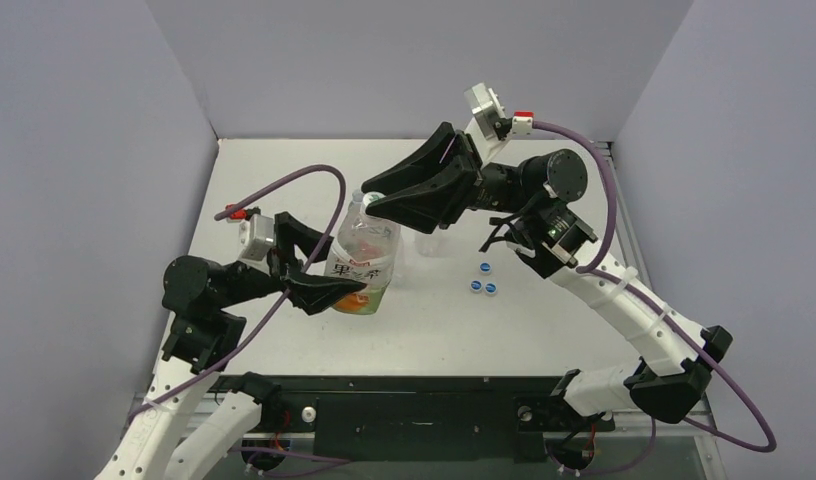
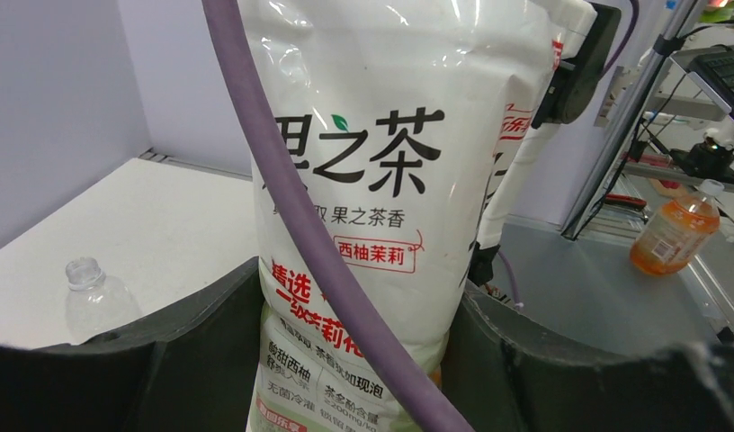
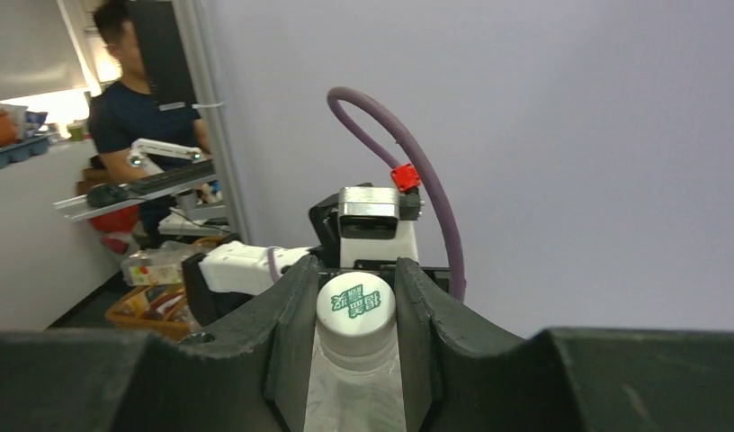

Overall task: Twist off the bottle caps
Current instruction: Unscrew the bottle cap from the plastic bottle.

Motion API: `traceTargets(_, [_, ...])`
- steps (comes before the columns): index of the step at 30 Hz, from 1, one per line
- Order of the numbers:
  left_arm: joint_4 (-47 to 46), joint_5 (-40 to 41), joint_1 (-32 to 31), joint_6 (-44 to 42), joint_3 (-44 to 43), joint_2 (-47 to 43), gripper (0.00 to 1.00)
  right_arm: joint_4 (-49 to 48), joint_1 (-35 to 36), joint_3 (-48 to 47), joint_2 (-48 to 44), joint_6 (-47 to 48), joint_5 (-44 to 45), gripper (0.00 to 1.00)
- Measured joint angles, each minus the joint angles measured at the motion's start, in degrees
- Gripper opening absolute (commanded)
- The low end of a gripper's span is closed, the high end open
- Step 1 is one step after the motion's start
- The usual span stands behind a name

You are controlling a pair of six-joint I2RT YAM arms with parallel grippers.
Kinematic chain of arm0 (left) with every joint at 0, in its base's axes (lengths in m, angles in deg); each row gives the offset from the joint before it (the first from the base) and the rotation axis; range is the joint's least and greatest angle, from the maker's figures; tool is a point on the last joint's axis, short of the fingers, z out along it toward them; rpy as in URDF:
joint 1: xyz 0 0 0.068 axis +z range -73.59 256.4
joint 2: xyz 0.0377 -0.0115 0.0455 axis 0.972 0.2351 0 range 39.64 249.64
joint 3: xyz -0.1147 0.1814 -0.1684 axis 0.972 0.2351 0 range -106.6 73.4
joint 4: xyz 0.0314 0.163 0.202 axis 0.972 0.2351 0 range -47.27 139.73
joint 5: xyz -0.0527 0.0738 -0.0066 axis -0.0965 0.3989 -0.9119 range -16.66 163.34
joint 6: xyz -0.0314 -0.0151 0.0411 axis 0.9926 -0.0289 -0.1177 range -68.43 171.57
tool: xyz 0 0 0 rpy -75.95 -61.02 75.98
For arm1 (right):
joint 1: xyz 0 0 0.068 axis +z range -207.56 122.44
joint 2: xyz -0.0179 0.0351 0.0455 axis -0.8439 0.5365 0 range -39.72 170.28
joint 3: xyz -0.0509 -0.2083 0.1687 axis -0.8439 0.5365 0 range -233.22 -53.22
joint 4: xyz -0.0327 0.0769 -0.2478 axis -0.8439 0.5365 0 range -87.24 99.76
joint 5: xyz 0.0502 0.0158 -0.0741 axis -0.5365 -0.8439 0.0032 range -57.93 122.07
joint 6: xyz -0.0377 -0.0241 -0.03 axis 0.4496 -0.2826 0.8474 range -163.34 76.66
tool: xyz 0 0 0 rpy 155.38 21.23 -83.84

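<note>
The wide bottle with the orange-and-green label is held upright in the air left of the table's centre. My left gripper is shut on its lower body, and the white label fills the left wrist view between the black fingers. Its white cap with green print sits on the neck. My right gripper is shut on that cap from the side, one finger pressed on each side. Three blue caps lie loose on the table to the right.
A plain clear bottle with no cap stands just behind the right gripper; the left wrist view also shows it. A purple cable crosses in front of the held bottle. Grey walls close the table's left, back and right.
</note>
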Motion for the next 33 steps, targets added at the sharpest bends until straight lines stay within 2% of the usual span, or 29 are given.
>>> traceTargets(3, [-1.03, -1.81, -0.15, 0.96, -0.15, 0.00, 0.00, -5.29, -0.15, 0.24, 0.92, -4.20, -3.76, 0.00])
traceTargets(9, [-0.74, -3.78, -0.20, 1.20, -0.15, 0.11, 0.00, -5.49, -0.87, 0.39, 0.92, -4.44, -7.26, 0.00])
traceTargets(11, [-0.26, -4.13, -0.20, 1.20, -0.15, 0.17, 0.00, -4.61, -1.18, 0.37, 0.81, -3.78, -7.89, 0.20])
traceTargets(12, [0.00, -4.20, -0.20, 1.18, -0.15, 0.22, 0.00, -3.82, -1.40, 0.28, 0.74, -3.23, -8.04, 0.41])
traceTargets(13, [0.33, -4.20, -0.20, 1.16, -0.15, 0.28, 0.00, -2.60, -1.46, 0.09, 0.61, -2.40, -8.04, 0.49])
traceTargets(14, [0.50, -4.15, -0.20, 1.07, -0.13, 0.35, 0.00, -0.90, -1.53, -0.24, 0.50, -1.40, -7.87, 0.61])
traceTargets(15, [0.72, -4.13, -0.20, 0.85, -0.13, 0.42, 0.00, 0.98, -1.53, -0.63, 0.37, -0.17, -7.39, 0.70])
traceTargets(17, [1.22, -3.93, -0.22, 0.35, -0.11, 0.48, 0.00, 5.68, -1.55, -1.33, -0.09, 3.06, -5.46, 0.77])
traceTargets(23, [1.90, -2.29, -0.20, -0.81, 0.07, 0.31, 0.00, 9.99, -2.67, 0.48, -3.89, 7.67, 0.55, 0.80])
traceTargets(29, [2.93, 0.74, -0.22, -3.54, 1.05, 0.09, 0.00, 8.04, -2.73, 1.49, -7.67, 8.35, 6.73, 0.82])
traceTargets(33, [4.33, 7.10, -0.22, -6.60, 1.51, 0.15, 0.00, 10.69, 1.01, 1.86, -9.77, 11.89, 17.86, 0.75])
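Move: The bottle's white cap sits right at my right hand point, pinched between the fingertips. The bottle's middle is about 10 cm below it, some 3 cm back and 3 cm left. The loose caps lie about 24 cm ahead, 22 cm right and 55 cm down; an empty bottle stands roughly 33 cm ahead, 10 cm right and 44 cm down. From my left hand, gripping the body, the cap is about 13 cm up, 2 cm ahead and 3 cm right. I finish the twist, easing both hands back a little over 1 cm with my right turning a few degrees counter-clockwise on the cap. Then my right fingers open wide, and that hand lets go of the cap, swinging right and up about 4 cm and back clockwise some 25 degrees. My left keeps its grip and carries the bottle forward again, slightly down. ##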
